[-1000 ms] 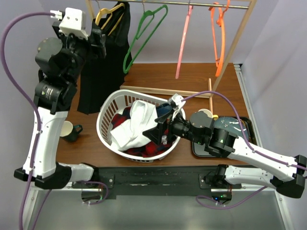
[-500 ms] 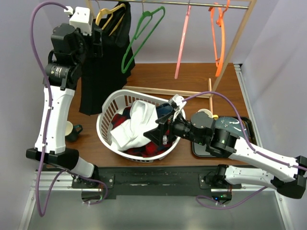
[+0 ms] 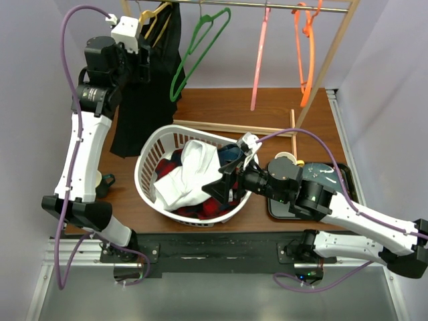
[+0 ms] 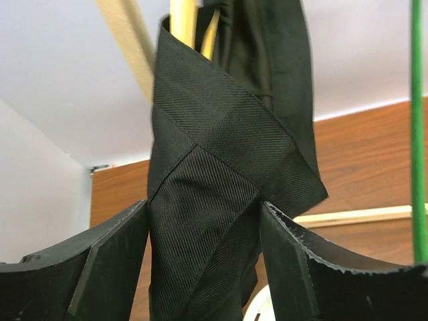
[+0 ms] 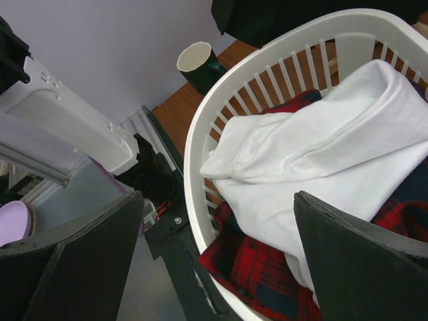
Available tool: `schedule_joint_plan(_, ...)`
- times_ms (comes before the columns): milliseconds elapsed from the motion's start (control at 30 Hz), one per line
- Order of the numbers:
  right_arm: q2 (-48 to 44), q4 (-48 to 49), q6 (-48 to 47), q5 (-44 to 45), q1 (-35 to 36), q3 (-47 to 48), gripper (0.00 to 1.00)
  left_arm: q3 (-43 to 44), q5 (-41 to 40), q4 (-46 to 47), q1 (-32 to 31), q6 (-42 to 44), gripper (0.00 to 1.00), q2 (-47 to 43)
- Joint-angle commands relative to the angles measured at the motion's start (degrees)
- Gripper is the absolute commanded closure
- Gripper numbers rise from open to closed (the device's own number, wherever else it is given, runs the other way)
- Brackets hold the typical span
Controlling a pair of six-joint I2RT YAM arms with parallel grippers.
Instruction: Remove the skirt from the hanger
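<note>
The black skirt (image 3: 144, 100) hangs from a yellow hanger (image 3: 155, 15) at the left end of the rail. My left gripper (image 3: 142, 57) is up at the skirt's top. In the left wrist view its fingers stand on either side of a folded band of the skirt (image 4: 207, 194), which fills the gap between them; the left gripper (image 4: 204, 234) is open around it, with the hanger (image 4: 182, 20) just above. My right gripper (image 3: 224, 188) hovers open over the right side of the laundry basket, holding nothing. Its fingers frame white and red plaid clothes in the right gripper (image 5: 217, 221) view.
A white basket (image 3: 144, 160) of clothes sits mid-table. Green (image 3: 194, 53), pink (image 3: 257, 67) and orange (image 3: 306, 47) empty hangers hang on the rail (image 3: 267, 5). A dark green mug (image 5: 197, 63) stands left of the basket. A black tray (image 3: 338, 174) lies at the right.
My left arm has come down and swung right, to the top of the skirt, and its jaws have narrowed around the fabric. The right arm has barely moved.
</note>
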Motion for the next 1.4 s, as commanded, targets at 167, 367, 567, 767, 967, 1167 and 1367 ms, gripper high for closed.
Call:
schedule_joint_plan(167, -0.41, 1.48, -0.25, -0.35, 0.22, -0.04, 0.02, -2.53, 5.22, 4.85, 0.44, 2.2, 0.29, -2.09)
schedule_joint_plan(367, -0.67, 1.48, 0.1, -0.53, 0.13, 0.04, 0.02, -3.5, 4.69, 4.85, 0.44, 2.12, 0.47, -1.3)
schedule_joint_plan(567, -0.67, 1.65, 0.45, -0.62, 0.22, 0.31, 0.02, -3.67, 5.92, 5.82, 0.44, 0.45, 0.78, -0.77)
schedule_joint_plan(767, -0.58, 2.01, 0.89, -1.06, 0.13, 0.39, 0.02, -3.15, 5.84, 6.69, 0.44, -0.52, 1.0, -0.68)
schedule_joint_plan(967, -0.49, 2.09, 0.89, -1.06, 0.13, 0.48, 0.02, -1.92, 5.49, 9.59, 0.44, -1.66, 1.0, -2.0)
schedule_joint_plan(1167, -0.49, 2.09, 0.98, -0.97, 0.13, 0.57, 0.02, 1.07, 5.04, 11.18, 0.44, -2.19, 1.0, -2.7)
schedule_joint_plan(1367, -0.58, 2.09, 0.81, -0.79, 0.13, 0.66, 0.02, 3.27, 4.52, 11.0, 0.44, -3.33, 1.0, -3.05)
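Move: The upper part of the black skirt hangs right at the left hand's open fingers, its middle about 3 cm ahead and level in height. Its yellow hanger is some 8 cm ahead, 2 cm right and 8 cm up; the green hanger is about 6 cm ahead and 14 cm right, a little higher. From the idle right hand, the skirt's upper part lies roughly 33 cm ahead, 37 cm left and 11 cm up. Easing about 1.5 cm right, the left hand shuts its open fingers and pinches the black skirt's upper part. ##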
